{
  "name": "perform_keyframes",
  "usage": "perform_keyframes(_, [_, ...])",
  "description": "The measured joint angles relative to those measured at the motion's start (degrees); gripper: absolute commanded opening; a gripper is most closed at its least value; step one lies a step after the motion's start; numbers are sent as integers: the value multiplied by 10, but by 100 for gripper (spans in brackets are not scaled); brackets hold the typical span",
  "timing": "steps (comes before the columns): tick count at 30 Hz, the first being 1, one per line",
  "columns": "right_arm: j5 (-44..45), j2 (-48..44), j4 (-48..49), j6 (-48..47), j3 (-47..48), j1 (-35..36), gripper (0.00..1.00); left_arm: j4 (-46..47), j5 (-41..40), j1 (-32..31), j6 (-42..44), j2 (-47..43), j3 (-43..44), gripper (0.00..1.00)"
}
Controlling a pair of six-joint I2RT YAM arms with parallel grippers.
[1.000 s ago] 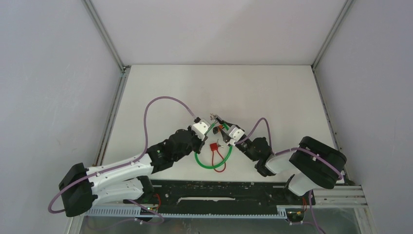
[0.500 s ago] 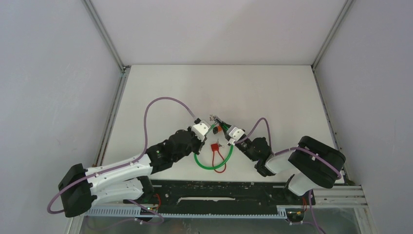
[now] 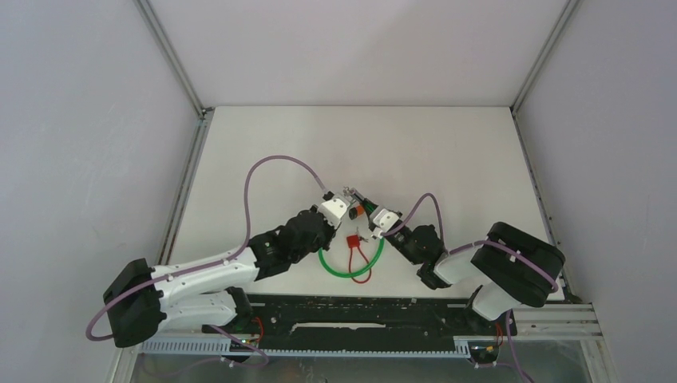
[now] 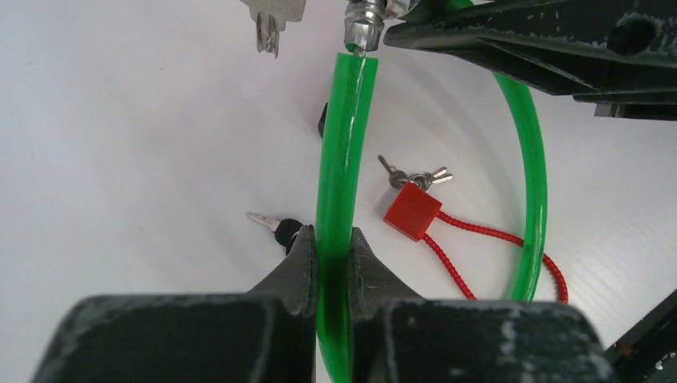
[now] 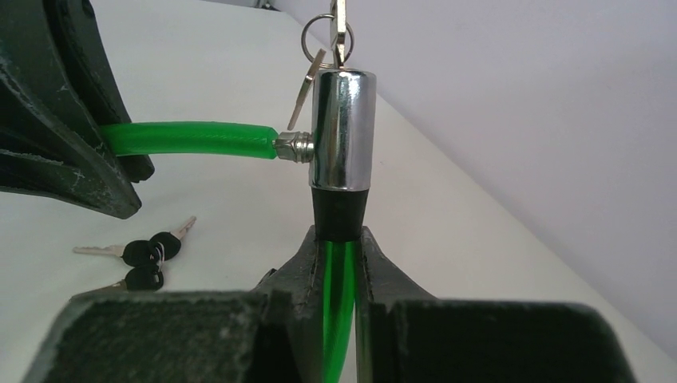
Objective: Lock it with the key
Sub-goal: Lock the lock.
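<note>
A green cable lock (image 3: 352,272) loops over the table. Its chrome cylinder (image 5: 342,128) stands upright above my right gripper (image 5: 338,239), which is shut on the green cable just under the cylinder's black collar. The key (image 5: 338,24) sticks out of the cylinder's top on a ring with a spare key. My left gripper (image 4: 331,239) is shut on the cable's other end (image 4: 343,144). That end's metal fitting (image 5: 292,147) meets the side of the cylinder. In the top view both grippers (image 3: 342,206) (image 3: 369,217) meet at the table's middle.
A small red padlock (image 4: 412,211) with a red cord and two tiny keys (image 4: 415,177) lies inside the green loop. Black-headed keys (image 5: 144,254) lie on the white table (image 3: 447,152) beside the left fingers. Grey walls enclose the table.
My right gripper has closed on the cable under the cylinder. The left arm has pushed slightly forward and right, bringing the cable's end up to the cylinder.
</note>
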Motion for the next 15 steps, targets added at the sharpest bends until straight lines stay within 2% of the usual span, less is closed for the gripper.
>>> perform_keyframes(3, [6,3,1,-5,0,1,0,-3,-9,0,0,8,6,0])
perform_keyframes(5, [7,6,3,-8,0,2,0,-2,-12,1,0,9,6,5])
perform_keyframes(7, [8,7,6,-9,0,3,0,-2,-13,1,-1,9,6,18])
perform_keyframes(9, [9,8,7,-9,0,3,0,0,-15,1,-1,9,6,38])
perform_keyframes(13, [-25,10,9,-2,2,22,0,35,-8,1,-5,10,16,56])
perform_keyframes(15, [-40,13,9,5,2,32,0,55,-6,1,-8,10,29,60])
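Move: The left hand holds the plugged-in end of the green cable. The lock lies about 5 cm ahead of it, 4 cm right and 4 cm up; the inserted key is some 7 cm ahead, 2 cm right and 5 cm up. On the table, about 12 cm below, the orange padlock is 3 cm ahead and 4 cm right, the red box 4 cm back and 2 cm right. From the right hand, the lock is roughly 3 cm ahead, 3 cm left and 2 cm up. Up and to the right, slightly forward, goes the left hand, about 4 cm in all, after first all but holding still on the green cable; its fingers spread to let the cable go and come up around the lock. The right hand keeps its pinch just below the lock's black collar and brings the lock some 3.5 cm back and left to meet it, turning slightly counter-clockwise. ##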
